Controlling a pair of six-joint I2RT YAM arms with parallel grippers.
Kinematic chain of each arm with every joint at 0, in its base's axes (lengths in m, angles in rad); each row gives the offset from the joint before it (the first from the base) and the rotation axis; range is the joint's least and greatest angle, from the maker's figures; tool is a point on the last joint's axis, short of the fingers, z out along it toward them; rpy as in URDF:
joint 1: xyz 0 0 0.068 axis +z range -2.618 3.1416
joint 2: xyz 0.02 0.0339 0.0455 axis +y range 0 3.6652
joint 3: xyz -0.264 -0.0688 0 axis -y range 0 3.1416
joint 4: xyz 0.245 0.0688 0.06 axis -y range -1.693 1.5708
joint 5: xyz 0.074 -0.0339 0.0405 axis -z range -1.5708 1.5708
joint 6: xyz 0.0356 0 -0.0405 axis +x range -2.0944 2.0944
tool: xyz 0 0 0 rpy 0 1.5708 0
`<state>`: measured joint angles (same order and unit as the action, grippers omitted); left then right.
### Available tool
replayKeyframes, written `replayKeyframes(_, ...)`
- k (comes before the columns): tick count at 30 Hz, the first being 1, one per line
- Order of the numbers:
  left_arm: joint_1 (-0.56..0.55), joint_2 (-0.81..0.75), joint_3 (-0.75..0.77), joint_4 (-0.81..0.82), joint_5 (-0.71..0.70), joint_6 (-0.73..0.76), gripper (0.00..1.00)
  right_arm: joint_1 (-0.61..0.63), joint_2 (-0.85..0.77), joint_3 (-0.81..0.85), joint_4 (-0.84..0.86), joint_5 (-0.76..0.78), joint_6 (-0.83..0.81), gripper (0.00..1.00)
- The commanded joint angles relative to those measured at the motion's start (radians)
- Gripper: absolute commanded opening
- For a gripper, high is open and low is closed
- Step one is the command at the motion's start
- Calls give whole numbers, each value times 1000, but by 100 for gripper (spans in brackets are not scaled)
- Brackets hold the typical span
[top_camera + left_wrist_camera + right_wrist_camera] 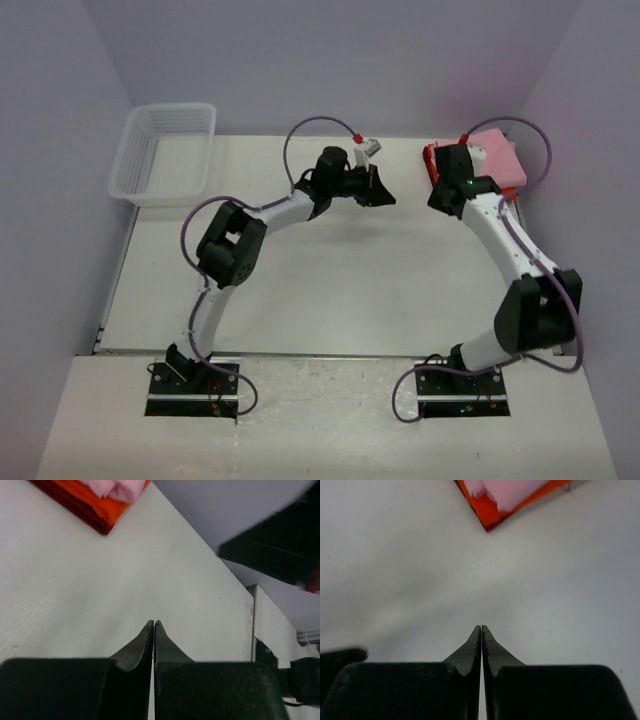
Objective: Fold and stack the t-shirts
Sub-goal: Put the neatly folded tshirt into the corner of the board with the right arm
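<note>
The two t-shirts lie folded in one stack at the table's back right corner. The light pink t-shirt (497, 160) rests on top of the orange-red t-shirt (431, 160). My left gripper (380, 192) hovers at mid-back, left of the stack, shut and empty. In the left wrist view its tips (153, 624) meet over bare table, with the pink (117, 487) and orange-red (87, 497) shirts far ahead. My right gripper (441, 200) sits just in front of the stack's near left corner, shut and empty (481, 627). The pink (512, 490) and orange-red (482, 505) shirts lie beyond it, apart from the tips.
A white mesh basket (165, 150) stands at the back left corner. The white table (330, 280) ends at a raised step near the arm bases. Purple walls close in the back and both sides.
</note>
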<state>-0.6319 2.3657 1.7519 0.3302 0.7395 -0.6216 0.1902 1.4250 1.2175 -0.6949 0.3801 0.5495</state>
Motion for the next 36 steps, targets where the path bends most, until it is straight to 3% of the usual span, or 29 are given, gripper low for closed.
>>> replayKeyframes(1, -12, -236, -44, -236, -270, 258, 0, -37, 205, 187, 115, 132, -130, 0)
replayKeyframes(4, -12, -322, -126, -302, -452, 244, 0, -78, 412, 371, 136, 123, -241, 0)
replayKeyframes(8, -12, -365, -190, -453, -643, 120, 0, -152, 613, 645, 94, 89, -282, 0)
replayKeyframes(12, -41, -505, -403, -384, -776, 31, 0, -166, 829, 890, 29, 147, -403, 0)
replayKeyframes(17, -89, -643, -479, -385, -833, 60, 0, -170, 955, 1109, 46, 148, -542, 0)
replayKeyframes(21, -120, -684, -474, -431, -796, 105, 0, -170, 979, 1119, 123, 123, -655, 0)
replayKeyframes(36, -123, -910, -519, -514, -761, 95, 0, -166, 1078, 1172, 84, -12, -689, 0)
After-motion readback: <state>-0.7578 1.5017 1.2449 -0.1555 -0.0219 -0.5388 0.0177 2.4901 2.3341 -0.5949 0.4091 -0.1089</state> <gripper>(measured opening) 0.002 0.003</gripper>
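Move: The pink shirt already lies spread on the orange and maroon shirts at the board's far right corner. Its middle is roughly 25 cm ahead of the right hand, 15 cm to its right and 12 cm below. The orange shirt under it is about 24 cm ahead, 14 cm right and 14 cm down, and the bare board corner some 40 cm ahead, 25 cm right and 17 cm down. From the left hand the pink shirt is about 20 cm ahead, 27 cm right and 7 cm below. Over the pink shirt's left half comes the right hand, fingers shut, sweeping some 26 cm forward and 9 cm right, slowing, then sinking towards the cloth; on the way its left side rolls down about 25 degrees. The left hand, also shut, withdraws from the stack to its left and back, bobbing up, down and up to end higher, swinging counter-clockwise. ##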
